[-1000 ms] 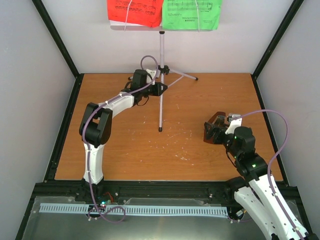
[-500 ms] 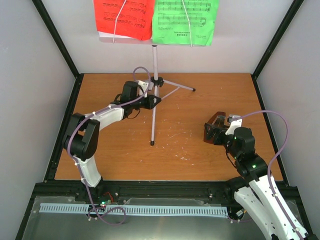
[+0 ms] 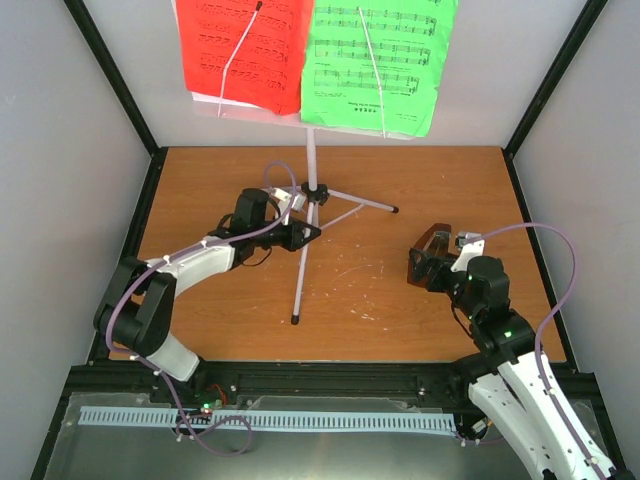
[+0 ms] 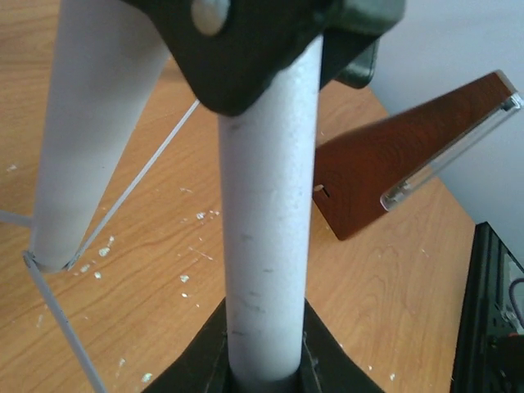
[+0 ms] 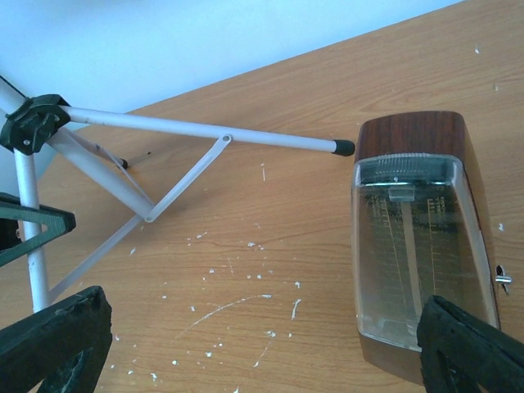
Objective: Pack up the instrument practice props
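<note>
The silver tripod stand (image 3: 310, 160) carries the red music sheet (image 3: 245, 50) and the green music sheet (image 3: 375, 60) on its tray at the top of the overhead view. My left gripper (image 4: 266, 378) is shut on the stand's white tube (image 4: 266, 246), just below the black leg hub (image 3: 315, 190). The dark-brown metronome (image 5: 413, 237) stands upright on the table at the right, clear cover facing my right gripper. My right gripper (image 5: 262, 352) is open, hovering by the metronome, its right finger (image 5: 471, 348) overlapping the base end in the wrist view.
Two tripod legs spread over the wooden table (image 3: 380, 300), one foot (image 3: 295, 320) near the middle and one (image 3: 395, 210) toward the back. Black frame rails (image 3: 130, 250) and grey walls enclose the table. A cable tray (image 3: 270, 420) runs along the near edge.
The left arm has drawn back toward the near left with the stand in its grip. The sheets look larger and closer, and the foot has slid nearer. The right arm and metronome have not moved.
</note>
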Robot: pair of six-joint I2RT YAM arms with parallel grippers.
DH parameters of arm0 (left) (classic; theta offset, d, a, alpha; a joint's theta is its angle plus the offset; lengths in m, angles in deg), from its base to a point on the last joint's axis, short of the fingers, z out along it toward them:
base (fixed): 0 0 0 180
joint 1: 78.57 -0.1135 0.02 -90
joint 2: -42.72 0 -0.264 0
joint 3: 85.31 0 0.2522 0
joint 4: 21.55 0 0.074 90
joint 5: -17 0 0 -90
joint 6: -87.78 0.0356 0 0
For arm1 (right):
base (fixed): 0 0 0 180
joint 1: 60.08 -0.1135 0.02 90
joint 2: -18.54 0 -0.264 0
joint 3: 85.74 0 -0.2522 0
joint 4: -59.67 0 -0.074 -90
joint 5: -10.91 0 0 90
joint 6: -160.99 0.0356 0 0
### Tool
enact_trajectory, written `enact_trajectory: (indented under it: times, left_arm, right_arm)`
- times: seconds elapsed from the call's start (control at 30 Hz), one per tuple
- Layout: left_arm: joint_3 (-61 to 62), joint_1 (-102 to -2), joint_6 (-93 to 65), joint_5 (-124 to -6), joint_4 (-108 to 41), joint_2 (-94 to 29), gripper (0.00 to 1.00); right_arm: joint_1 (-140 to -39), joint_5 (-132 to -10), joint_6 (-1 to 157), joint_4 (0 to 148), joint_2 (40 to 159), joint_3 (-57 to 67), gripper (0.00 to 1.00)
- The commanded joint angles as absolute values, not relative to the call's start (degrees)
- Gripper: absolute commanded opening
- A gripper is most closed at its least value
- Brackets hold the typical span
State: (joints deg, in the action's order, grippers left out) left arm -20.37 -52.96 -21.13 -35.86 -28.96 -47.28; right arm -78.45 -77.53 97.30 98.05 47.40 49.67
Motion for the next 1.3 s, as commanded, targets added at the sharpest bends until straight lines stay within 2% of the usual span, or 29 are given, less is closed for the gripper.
enact_trajectory:
  times: [0.0, 0.1, 0.43, 0.57, 0.97, 1.27]
  left_arm:
    - [-21.2, -52.3, -22.7, -32.4, -34.3, -45.2, 0.2]
    - [-20.7, -52.3, -22.6, -33.1, -34.4, -44.0, 0.37]
    - [-19.8, -52.3, -21.1, -37.0, -36.4, -39.5, 0.78]
    - [-20.8, -52.3, -20.5, -39.3, -36.1, -36.4, 0.91]
    - [-25.8, -52.3, -17.9, -41.5, -34.3, -23.8, 0.96]
    - [-24.7, -52.3, -13.1, -30.6, -38.6, -14.7, 0.96]
  right_arm:
    - [-78.1, -77.1, 98.5, 98.0, 46.9, 50.5, 1.0]
    - [-78.1, -77.0, 98.6, 98.4, 46.8, 50.1, 1.0]
    - [-78.1, -77.6, 98.7, 100.0, 45.5, 49.7, 1.0]
    - [-78.2, -77.0, 98.5, 99.8, 45.6, 49.7, 1.0]
    - [-78.1, -74.5, 98.0, 97.8, 44.8, 49.6, 1.0]
    - [-78.1, -76.5, 96.3, 96.9, 45.6, 45.2, 1.0]
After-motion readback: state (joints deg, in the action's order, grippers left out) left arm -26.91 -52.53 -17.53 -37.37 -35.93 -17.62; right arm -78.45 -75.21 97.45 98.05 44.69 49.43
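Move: The left hand has the music stand's front leg between its fingers; the hub sits about 6 cm ahead, straight in line and some 5 cm higher, while the leg's foot is roughly 16 cm back, 2 cm left and 15 cm lower. The metronome stands about 27 cm to this hand's right, 2 cm back, its middle 5 cm lower. From the idle right hand, the gripped part of the leg is some 24 cm left, 10 cm ahead and 5 cm lower. The left fingers spread from almost shut to nearly wide open and let go of the music stand's front leg just below the hub, the hand easing back only about 2 cm as they part. It then climbs some 12 cm while pulling clear of the leg, ending about 7 cm back and a few centimetres left of where it started, with the fingers tipping up by nearly 20 degrees. ##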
